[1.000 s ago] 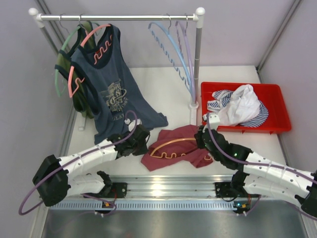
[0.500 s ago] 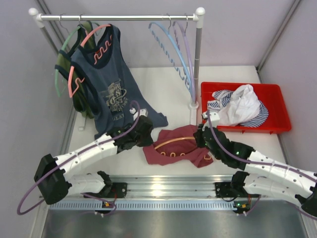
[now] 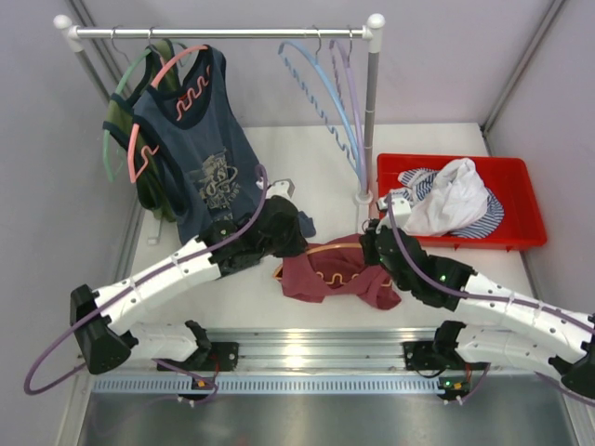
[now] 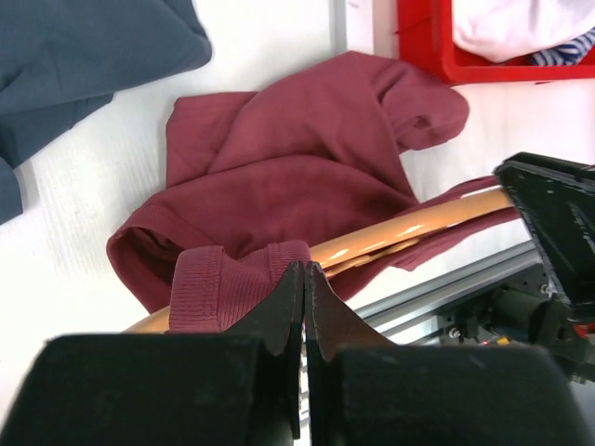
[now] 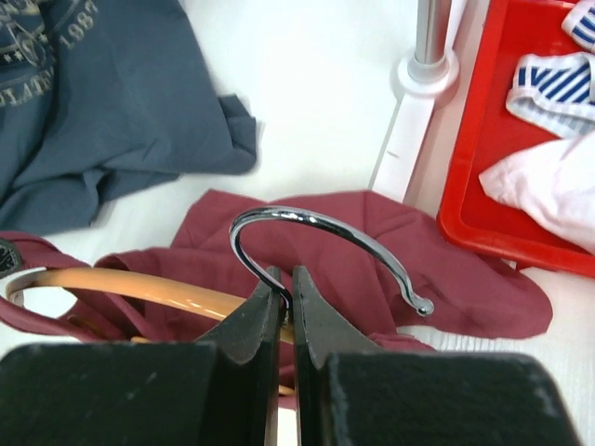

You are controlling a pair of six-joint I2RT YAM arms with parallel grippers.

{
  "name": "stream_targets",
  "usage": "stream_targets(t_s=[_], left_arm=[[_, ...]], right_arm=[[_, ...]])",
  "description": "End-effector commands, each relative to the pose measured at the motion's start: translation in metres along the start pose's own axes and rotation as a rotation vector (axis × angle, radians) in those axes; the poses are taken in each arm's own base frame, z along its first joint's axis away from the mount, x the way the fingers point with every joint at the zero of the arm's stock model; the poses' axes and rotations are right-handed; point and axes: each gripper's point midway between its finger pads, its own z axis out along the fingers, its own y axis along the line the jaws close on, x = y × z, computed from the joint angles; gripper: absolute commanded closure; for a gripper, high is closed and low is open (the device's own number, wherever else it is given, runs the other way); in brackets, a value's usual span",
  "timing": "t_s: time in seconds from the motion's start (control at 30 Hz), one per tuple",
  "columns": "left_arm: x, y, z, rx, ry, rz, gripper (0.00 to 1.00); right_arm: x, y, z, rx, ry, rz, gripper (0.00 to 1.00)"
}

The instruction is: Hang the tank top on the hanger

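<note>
The maroon tank top (image 3: 358, 283) lies crumpled on the white table between the two arms, with the orange hanger (image 3: 321, 249) threaded through it. The hanger's wavy bar shows on top of the cloth. My left gripper (image 3: 288, 243) is shut on a ribbed strap of the tank top (image 4: 307, 158), right over the hanger's shoulder (image 4: 409, 223); its fingertips (image 4: 305, 269) meet with the strap draped at them. My right gripper (image 3: 374, 243) is shut on the stem of the hanger's metal hook (image 5: 316, 223), its tips (image 5: 286, 277) just above the orange arm (image 5: 121, 286) and the maroon cloth (image 5: 372, 242).
A clothes rail at the back carries a navy-blue printed tank top (image 3: 209, 158) on a salmon hanger, and light blue and lilac hangers (image 3: 330, 93). The rail's right post (image 3: 369, 111) stands beside a red tray (image 3: 516, 177) that holds white and striped clothes (image 3: 456, 200).
My left gripper has moved away from the near edge and to the right, pulling the strap along the hanger. The tank top has bunched up and the hanger has lifted and shifted back.
</note>
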Motion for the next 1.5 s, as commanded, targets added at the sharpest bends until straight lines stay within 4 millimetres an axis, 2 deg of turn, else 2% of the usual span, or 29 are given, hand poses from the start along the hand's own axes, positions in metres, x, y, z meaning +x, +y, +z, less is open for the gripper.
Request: stream_targets(t_s=[0.0,0.37,0.5,0.63,0.7,0.73,0.8,0.9,1.03,1.1,1.27,1.33,1.37,1.47], left_arm=[[-0.017,-0.014,-0.016,0.017,-0.04,0.016,1.0],[-0.046,-0.055,-0.045,0.096,-0.12,0.013,1.0],[-0.056,-0.062,-0.057,0.119,-0.149,0.024,1.0],[-0.054,-0.06,-0.058,0.116,-0.143,0.079,1.0],[-0.053,-0.06,-0.06,0.142,-0.15,0.14,0.8],[-0.054,-0.059,-0.061,0.147,-0.159,0.165,0.73],[-0.058,-0.061,-0.068,0.194,-0.196,0.244,0.63],[-0.064,-0.068,-0.081,0.278,-0.271,0.351,0.54],[-0.072,-0.067,-0.101,0.328,-0.339,0.486,0.48],[-0.068,-0.064,-0.1,0.326,-0.333,0.571,0.45],[-0.047,-0.082,-0.104,0.517,-0.307,0.708,0.41],[-0.049,-0.077,-0.098,0.53,-0.287,0.732,0.41],[-0.042,-0.078,-0.097,0.572,-0.242,0.743,0.41],[-0.046,-0.068,-0.091,0.601,-0.21,0.743,0.41]], right_arm=[[-0.047,0.017,-0.009,-0.028,-0.118,0.059,1.0],[-0.083,0.049,-0.03,-0.058,-0.219,0.097,1.0],[-0.087,0.057,-0.037,-0.05,-0.237,0.088,1.0],[-0.084,0.062,-0.04,-0.059,-0.234,0.086,1.0],[-0.083,0.061,-0.041,-0.063,-0.233,0.085,1.0],[-0.085,0.059,-0.044,-0.069,-0.239,0.092,1.0],[-0.084,0.058,-0.046,-0.083,-0.239,0.097,1.0],[-0.087,0.056,-0.053,-0.111,-0.247,0.106,1.0],[-0.089,0.05,-0.061,-0.13,-0.255,0.119,1.0],[-0.088,0.051,-0.064,-0.149,-0.248,0.119,1.0],[-0.088,0.051,-0.068,-0.176,-0.24,0.118,1.0],[-0.087,0.05,-0.07,-0.181,-0.235,0.117,1.0],[-0.089,0.05,-0.071,-0.184,-0.236,0.117,1.0],[-0.088,0.048,-0.074,-0.191,-0.228,0.113,1.0]])
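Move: The left hand pinches a strap of the maroon tank top over the orange hanger, whose left end lies about 7 cm to its left, 5 cm back and 5 cm below. The tank top's middle is level fore and aft, roughly 11 cm right and 13 below; the blue shirt's hem is some 14 cm ahead, 17 below. The right hand grips the hanger's neck: that left end is about 25 cm left and 5 back, and the rail's pole foot is 22 cm ahead, 18 below. Both hands lift the hanger and tank top together, the left rising about 8 cm with a slight drift right towards the right hand, its fingers still pinching the strap, while the right keeps its closed grip at the neck and ends about 10 cm higher and 3 cm back, its fingertips tipped up some 10 degrees. Once up, the left hand opens to a little over half and lets go of the strap, then rises a few centimetres more and draws back slightly, its fingers tilting up some 30 degrees and turning clockwise around the cloth-covered hanger arm without gripping again. ##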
